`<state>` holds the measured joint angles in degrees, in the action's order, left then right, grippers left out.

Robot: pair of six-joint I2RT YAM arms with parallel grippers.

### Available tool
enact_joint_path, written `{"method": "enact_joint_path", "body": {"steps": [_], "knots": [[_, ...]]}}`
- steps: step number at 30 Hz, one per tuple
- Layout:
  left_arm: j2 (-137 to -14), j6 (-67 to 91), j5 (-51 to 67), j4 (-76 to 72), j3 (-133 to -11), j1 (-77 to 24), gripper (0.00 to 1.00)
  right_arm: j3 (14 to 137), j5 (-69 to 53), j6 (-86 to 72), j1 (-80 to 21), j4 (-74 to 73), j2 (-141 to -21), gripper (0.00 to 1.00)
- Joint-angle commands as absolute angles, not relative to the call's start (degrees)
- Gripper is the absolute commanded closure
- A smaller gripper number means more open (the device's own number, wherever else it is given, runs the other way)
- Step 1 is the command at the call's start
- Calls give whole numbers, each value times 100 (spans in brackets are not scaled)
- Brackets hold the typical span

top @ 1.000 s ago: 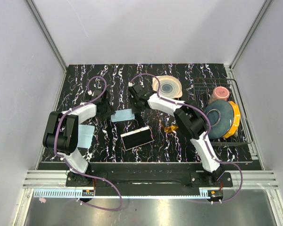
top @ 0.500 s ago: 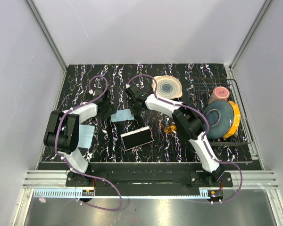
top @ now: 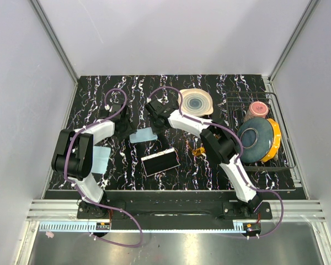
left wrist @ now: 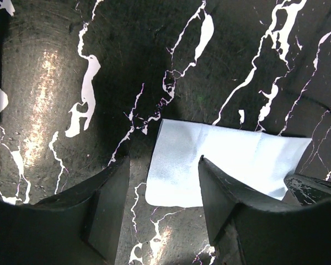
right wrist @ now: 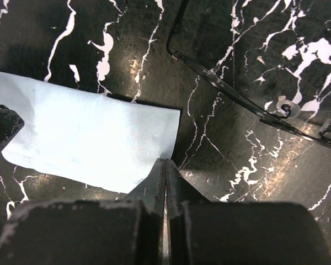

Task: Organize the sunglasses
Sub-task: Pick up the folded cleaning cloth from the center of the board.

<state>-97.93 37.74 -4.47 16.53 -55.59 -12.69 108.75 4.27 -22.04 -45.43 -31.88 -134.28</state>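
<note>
The sunglasses [top: 198, 150], thin and dark-framed, lie on the black marbled table [top: 99, 99] beside my right gripper. A light blue cloth [top: 142, 135] [left wrist: 209, 160] [right wrist: 83, 138] lies flat between both grippers. My left gripper [top: 127, 128] [left wrist: 163, 182] stands open over the cloth's left end, which reaches in between its fingers [left wrist: 107, 204]. My right gripper [top: 158, 125] [right wrist: 165, 164] is shut at the cloth's right corner, where the cloth's edge curls up to meet the tips. A flat black case [top: 160, 162] lies in front of the cloth.
A second blue cloth [top: 101, 159] lies by my left arm. A patterned plate [top: 196, 101] sits at the back. A wire rack [top: 284, 149] at the right holds dishes. The sunglasses lie right of the cloth.
My right gripper slid slightly left and its jaws closed at the cloth's right corner. The left gripper has stayed open at the cloth's other end.
</note>
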Motion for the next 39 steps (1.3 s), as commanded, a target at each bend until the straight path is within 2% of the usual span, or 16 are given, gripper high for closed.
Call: {"method": "enact_joint_path", "body": {"steps": [1, 9, 18, 24, 31, 39], "knots": [[-9861, 3779, -562, 1767, -5686, -1301, 43, 11083, 1010, -2074, -4579, -3568, -13588, 100], [-9940, 4060, -483, 1810, -5704, -1336, 44, 11057, 747, -2109, -4570, -3516, -13544, 100], [-10186, 4157, -475, 1854, -5766, -1450, 66, 10951, 624, -2189, -4562, -3428, -13544, 100], [-10257, 4175, -571, 1969, -5880, -1503, 71, 10907, 589, -2197, -4570, -3410, -13509, 100], [-10309, 4184, -624, 2039, -5915, -1556, 82, 10837, 527, -2232, -4579, -3340, -13465, 100], [-10257, 4166, -747, 2135, -5976, -1556, 88, 10810, 510, -2232, -4570, -3261, -13412, 100]]}}
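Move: The folded cleaning cloth lies under both hands: its middle is some 5 cm to the right of the left hand and 1 cm nearer the base, and about 5 cm straight left of the right hand, a centimetre below each. From the left hand, the black case lies about 11 cm left and 4 cm ahead, and the open white-edged box about 12 cm right and 12 cm back. The thin-framed glasses are roughly 7 cm right and 3 cm ahead of the right hand. The cloth's left end, between the left hand's open fingers, gets pinched: the left hand slides nearly 2 cm right along the table, sinking about half a centimetre, while its fingers close almost fully on the edge. The right hand, already shut on the cloth's right end, shifts about half a centimetre right, then stays and keeps its hold. ##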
